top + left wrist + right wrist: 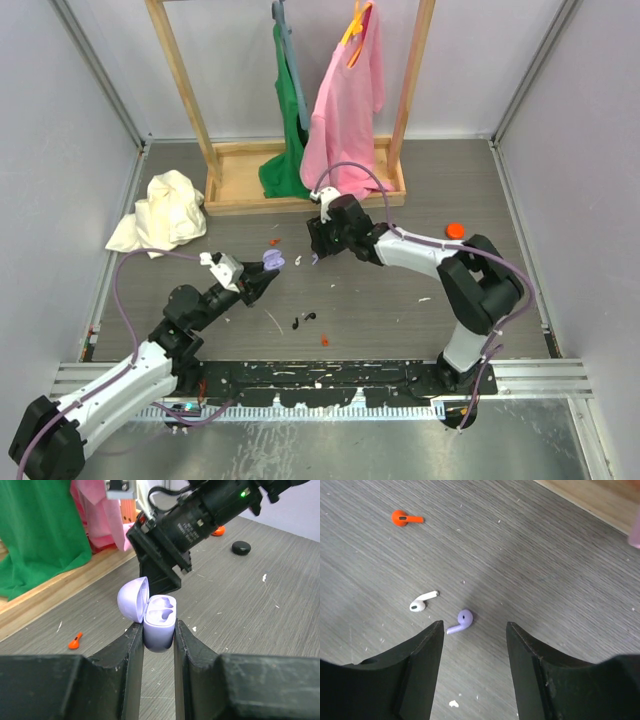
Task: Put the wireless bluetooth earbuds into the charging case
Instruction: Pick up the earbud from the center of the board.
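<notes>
A lavender charging case [160,622], its lid [132,599] swung open and both wells empty, is pinched between the fingers of my left gripper [158,630]. From above, the case [272,260] hangs well above the table at the left gripper [264,273]. To the right of it, my right gripper [318,248] points down at the table. It is open [475,625] above a lavender earbud [461,620] that lies on the table just ahead of its left fingertip. Beside that earbud lies a white earbud [422,602].
An orange earbud [405,518] lies further off. Black earbuds [305,320] and a red piece [325,341] sit nearer the bases. A wooden rack [300,185] with hung shirts stands at the back, crumpled white cloth [160,212] at left, an orange cap [455,229] at right.
</notes>
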Motion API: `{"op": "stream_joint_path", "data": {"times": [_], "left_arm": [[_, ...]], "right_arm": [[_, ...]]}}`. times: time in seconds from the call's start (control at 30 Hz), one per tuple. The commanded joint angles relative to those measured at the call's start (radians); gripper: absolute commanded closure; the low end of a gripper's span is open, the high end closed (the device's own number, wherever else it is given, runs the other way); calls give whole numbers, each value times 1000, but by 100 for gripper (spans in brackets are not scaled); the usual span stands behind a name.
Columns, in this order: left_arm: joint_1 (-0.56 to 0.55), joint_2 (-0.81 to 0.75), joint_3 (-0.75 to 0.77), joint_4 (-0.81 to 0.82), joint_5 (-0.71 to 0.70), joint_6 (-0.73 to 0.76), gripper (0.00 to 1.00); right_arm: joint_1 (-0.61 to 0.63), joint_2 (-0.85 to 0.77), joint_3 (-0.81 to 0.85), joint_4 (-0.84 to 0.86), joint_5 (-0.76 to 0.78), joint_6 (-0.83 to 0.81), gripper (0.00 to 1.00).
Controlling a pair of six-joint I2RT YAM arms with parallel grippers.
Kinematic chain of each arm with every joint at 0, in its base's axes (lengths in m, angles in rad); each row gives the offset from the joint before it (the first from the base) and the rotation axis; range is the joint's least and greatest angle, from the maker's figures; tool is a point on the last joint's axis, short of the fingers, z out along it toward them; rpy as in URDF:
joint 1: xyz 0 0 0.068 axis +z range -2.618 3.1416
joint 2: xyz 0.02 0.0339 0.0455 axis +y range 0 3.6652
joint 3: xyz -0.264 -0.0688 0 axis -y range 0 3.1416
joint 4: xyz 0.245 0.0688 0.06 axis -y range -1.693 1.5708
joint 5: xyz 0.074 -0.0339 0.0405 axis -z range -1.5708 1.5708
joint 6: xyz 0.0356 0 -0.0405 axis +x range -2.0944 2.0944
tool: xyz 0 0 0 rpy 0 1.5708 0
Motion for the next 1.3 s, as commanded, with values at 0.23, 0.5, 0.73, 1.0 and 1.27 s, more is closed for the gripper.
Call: {"op": "stream_joint_path", "data": {"times": [0.23, 0.5, 0.73, 1.0, 1.27], "left_arm": [[-2, -29, 0, 16, -57, 18, 100], [-1, -14, 6, 16, -47, 16, 100], [-2, -20, 5, 12, -49, 15, 100], [-2, -17, 5, 12, -48, 14, 100], [-2, 3, 9, 16, -33, 9, 100]], "right_arm": [[58, 204, 200, -104, 69, -25, 49], [75, 239, 216, -155, 108, -36, 59], [85, 238, 242, -237, 121, -48, 64], [88, 209, 241, -308, 151, -61, 78], [89, 148, 217, -421, 184, -51, 81]]}}
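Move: The purple earbud lies on the table roughly 6 cm below the right hand's open fingers, about 1 cm back and 1 cm to the left. Its white neighbour is some 4 cm farther left, level with the purple one, and the orange earbud is about 10 cm left and 3 cm ahead of the hand. From the left hand, which holds the charging case, the purple earbud is roughly 8 cm ahead, 10 cm right and 17 cm below. Down by nearly 6 cm and a couple of centimetres left, the right hand drops onto the purple earbud, its fingers steadily closing. At table level it then eases about 2 cm right and a little back, rolling some 20 degrees so its left side sinks, and pinches the earbud's head between the fingertips. ##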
